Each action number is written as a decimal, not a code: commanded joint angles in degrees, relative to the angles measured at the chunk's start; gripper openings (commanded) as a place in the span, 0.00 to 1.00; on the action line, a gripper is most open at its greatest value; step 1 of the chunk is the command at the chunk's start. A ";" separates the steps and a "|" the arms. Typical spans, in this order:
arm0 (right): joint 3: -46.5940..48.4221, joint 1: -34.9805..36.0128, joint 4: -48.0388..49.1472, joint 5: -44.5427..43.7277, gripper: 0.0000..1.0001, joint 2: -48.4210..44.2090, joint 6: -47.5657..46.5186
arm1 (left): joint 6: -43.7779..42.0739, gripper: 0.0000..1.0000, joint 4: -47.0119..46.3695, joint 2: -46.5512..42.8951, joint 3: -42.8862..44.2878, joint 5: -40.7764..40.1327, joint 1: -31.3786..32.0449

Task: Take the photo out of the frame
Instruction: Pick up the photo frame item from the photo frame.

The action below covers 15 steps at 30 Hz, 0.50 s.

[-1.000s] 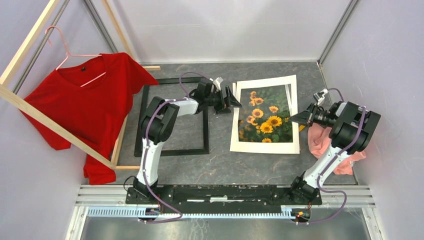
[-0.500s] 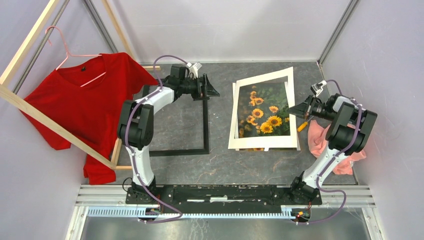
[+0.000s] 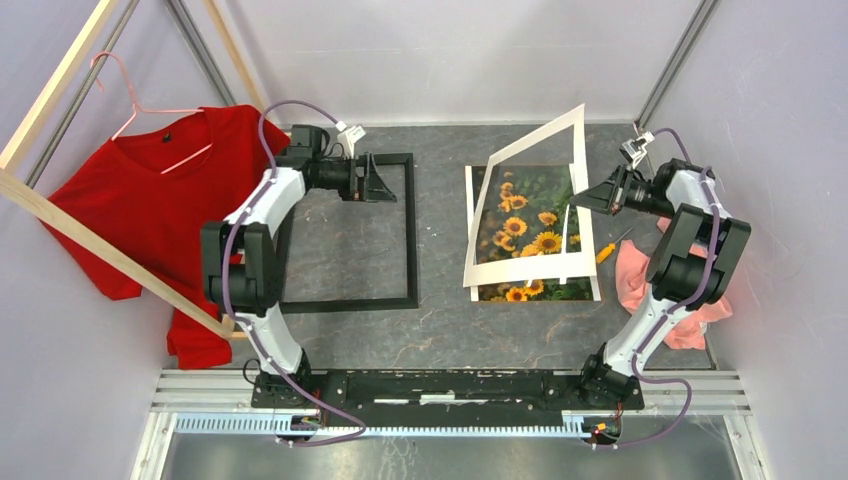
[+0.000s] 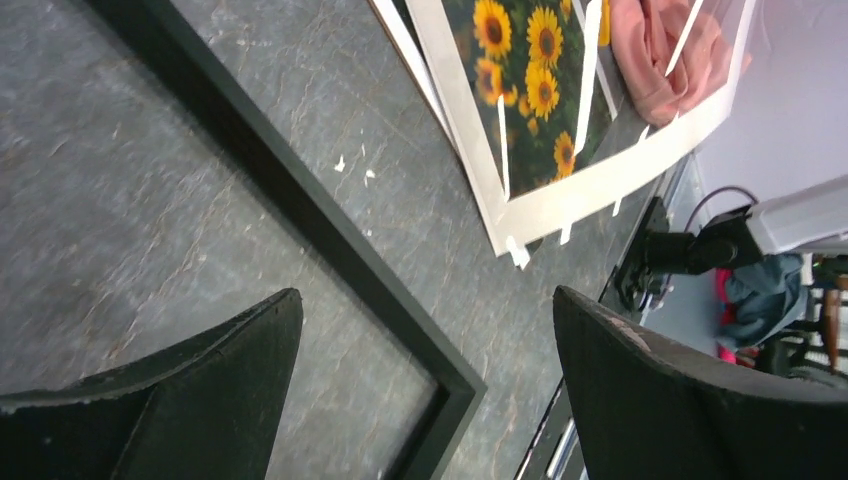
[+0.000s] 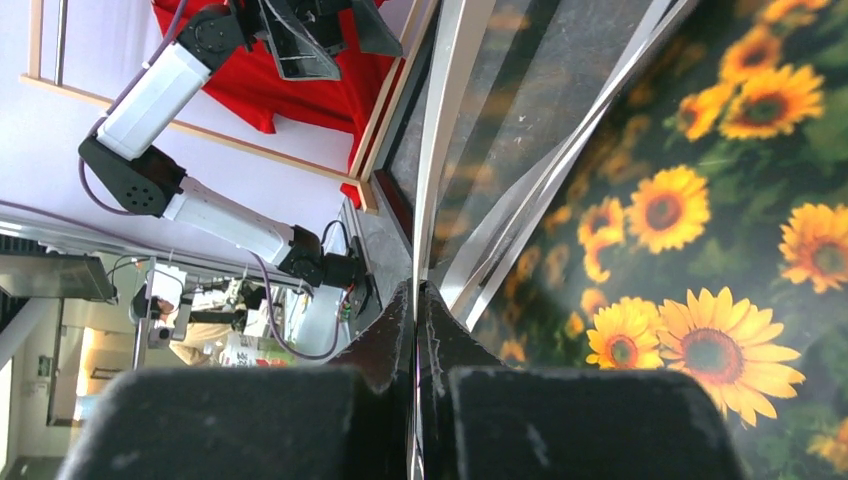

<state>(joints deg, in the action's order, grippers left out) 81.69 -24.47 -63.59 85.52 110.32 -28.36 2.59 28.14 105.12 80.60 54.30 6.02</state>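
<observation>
The frame [image 3: 412,250] is thin and black and lies flat and empty left of centre. My left gripper [image 3: 375,186] hangs open over the frame's far rail; in the left wrist view its spread fingers [image 4: 425,300] straddle a corner of the frame [image 4: 330,230]. The sunflower photo [image 3: 530,238] lies flat to the right of the frame. Over it tilts a white mat border [image 3: 530,146], raised along its right edge. My right gripper [image 3: 592,196] is shut on that edge [image 5: 415,290]. The photo [image 5: 720,250] shows beneath it.
A red T-shirt [image 3: 180,215] hangs on a pink hanger from the pale wooden rack [image 3: 90,240] at the left. A pink cloth [image 3: 650,280] and a small orange tool [image 3: 607,250] lie by the right arm. Walls close in on three sides.
My left arm has swung left, from beside the photo to over the frame's far rail. My right gripper has lifted the mat's right edge, uncovering more of the photo.
</observation>
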 commanded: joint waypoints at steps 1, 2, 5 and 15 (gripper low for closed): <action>4.16 2.03 -2.24 2.99 0.00 -3.98 0.63 | -11.96 1.00 9.32 -5.64 1.13 2.39 -2.19; 4.82 2.57 -2.20 2.99 0.00 -4.37 1.12 | -12.82 1.00 10.25 -6.23 0.96 2.50 -2.84; 7.49 4.33 -1.31 2.99 0.00 -5.48 3.57 | -14.17 1.00 11.06 -8.26 -0.09 3.27 -5.07; 14.75 12.03 5.93 2.95 0.00 -8.77 15.57 | -18.94 1.00 11.41 -14.15 -6.84 2.67 -9.17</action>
<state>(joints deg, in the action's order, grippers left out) 92.62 -15.16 -61.43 85.52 104.90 -19.07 -11.16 38.54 94.41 76.16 56.03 -2.28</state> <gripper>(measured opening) 0.010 0.996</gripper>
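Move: Some 16 cm below the right hand, which already pinches the lifted cream mat by its right side, the sunflower photo has its middle about 6 cm to the left and 3 cm ahead. The orange screwdriver lies about 10 cm to that hand's right and 1 cm back. From the left hand the photo is roughly 33 cm right, 1 cm back and 13 cm down; the empty black frame's middle is 8 cm left, 1 cm back. Peeling the mat higher off the photo, the right hand keeps its shut pinch on the right side and goes up about 8 cm and left about 5 cm over the photo, turning some 10 degrees counter-clockwise with a slight roll. The left hand, empty and wide open, draws away left over the black frame, also back and up, about 7 cm in all. ##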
